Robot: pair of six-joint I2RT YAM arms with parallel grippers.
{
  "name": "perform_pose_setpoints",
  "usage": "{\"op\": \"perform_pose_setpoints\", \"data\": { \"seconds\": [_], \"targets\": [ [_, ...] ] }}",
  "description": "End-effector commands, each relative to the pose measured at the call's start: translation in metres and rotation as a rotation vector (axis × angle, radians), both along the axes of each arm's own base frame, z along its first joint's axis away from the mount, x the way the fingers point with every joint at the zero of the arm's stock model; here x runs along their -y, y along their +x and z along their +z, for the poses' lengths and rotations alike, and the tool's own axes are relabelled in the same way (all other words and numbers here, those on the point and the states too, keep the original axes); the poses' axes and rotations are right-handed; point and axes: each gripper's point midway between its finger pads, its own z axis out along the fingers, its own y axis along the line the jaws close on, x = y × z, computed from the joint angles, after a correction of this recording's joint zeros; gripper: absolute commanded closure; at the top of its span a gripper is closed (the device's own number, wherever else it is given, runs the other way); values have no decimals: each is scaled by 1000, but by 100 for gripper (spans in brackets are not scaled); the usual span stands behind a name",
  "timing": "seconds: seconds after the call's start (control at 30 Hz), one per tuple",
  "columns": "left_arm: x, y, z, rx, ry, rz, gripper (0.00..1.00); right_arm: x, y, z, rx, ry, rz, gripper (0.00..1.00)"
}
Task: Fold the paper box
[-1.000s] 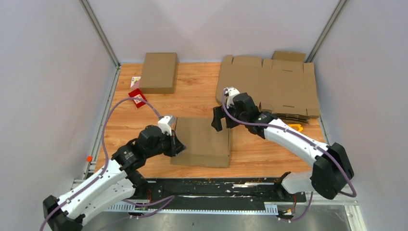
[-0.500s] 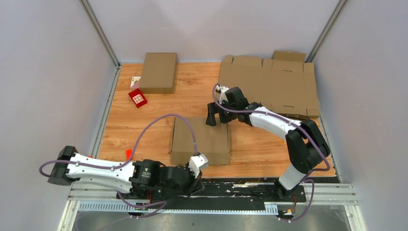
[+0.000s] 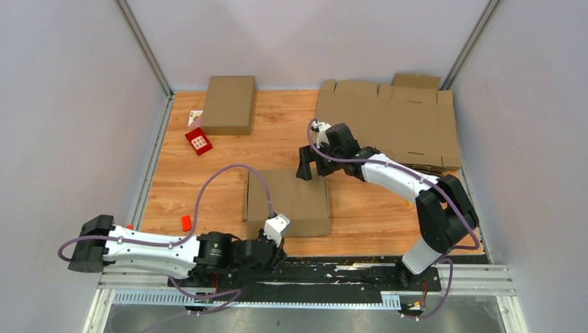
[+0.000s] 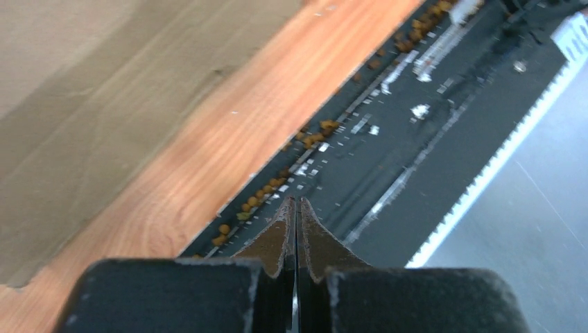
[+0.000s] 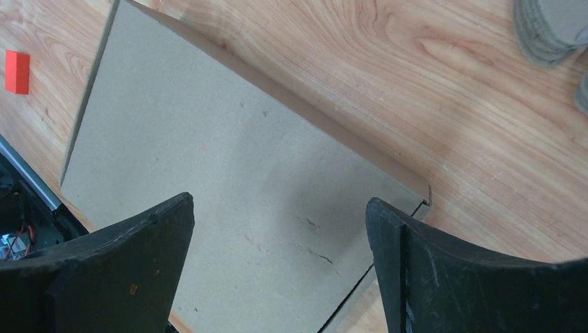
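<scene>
The paper box (image 3: pixel 288 201) lies folded shut as a flat brown carton in the middle of the wooden table. My right gripper (image 3: pixel 310 166) hovers over its far edge, open, touching nothing. In the right wrist view the box lid (image 5: pixel 229 173) fills the wide gap of the right gripper (image 5: pixel 279 201). My left gripper (image 3: pixel 281 251) sits low at the near edge, just in front of the box, shut and empty. The left wrist view shows the left gripper (image 4: pixel 296 208) pressed together over the black rail, with the box (image 4: pixel 83 104) at the upper left.
A pile of flat brown blanks (image 3: pixel 388 125) lies at the back right. Another closed brown carton (image 3: pixel 229 104) stands at the back left, a red card (image 3: pixel 199 141) beside it. A small orange block (image 3: pixel 186 222) lies left of the box. The black rail (image 3: pixel 360 267) runs along the near edge.
My left arm has pulled away from the box's left side, down to the near rail. The right gripper has drawn back a little toward the box's far edge.
</scene>
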Motion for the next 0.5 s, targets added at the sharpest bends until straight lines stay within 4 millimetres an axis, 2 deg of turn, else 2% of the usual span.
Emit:
{"op": "perform_pose_setpoints", "data": {
  "seconds": [0.0,0.13,0.3,0.47],
  "targets": [
    [6,22,4,49,-48,73,100,-1,14,35,88,-2,-7,6],
    [10,28,-2,75,-18,78,100,-14,35,36,83,-21,-1,6],
    [4,38,-21,27,-5,92,100,-28,58,7,23,-66,25,6],
    [-12,53,-33,18,1,130,100,-37,47,-30,-102,-60,82,7]
  ]
}}
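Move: From the right hand, the paper box's middle lies about 9 cm back, 8 cm left and 6 cm below, with the hand near the box's far right corner. The cardboard stack's middle is some 16 cm ahead and 22 cm right of that hand. From the left hand, the box's middle is about 16 cm ahead, level sideways and 5 cm lower, and the red block roughly 10 cm ahead and 28 cm left. The open right hand hops 7 cm forward-left to the box's far edge; the left sinks forward towards it. ##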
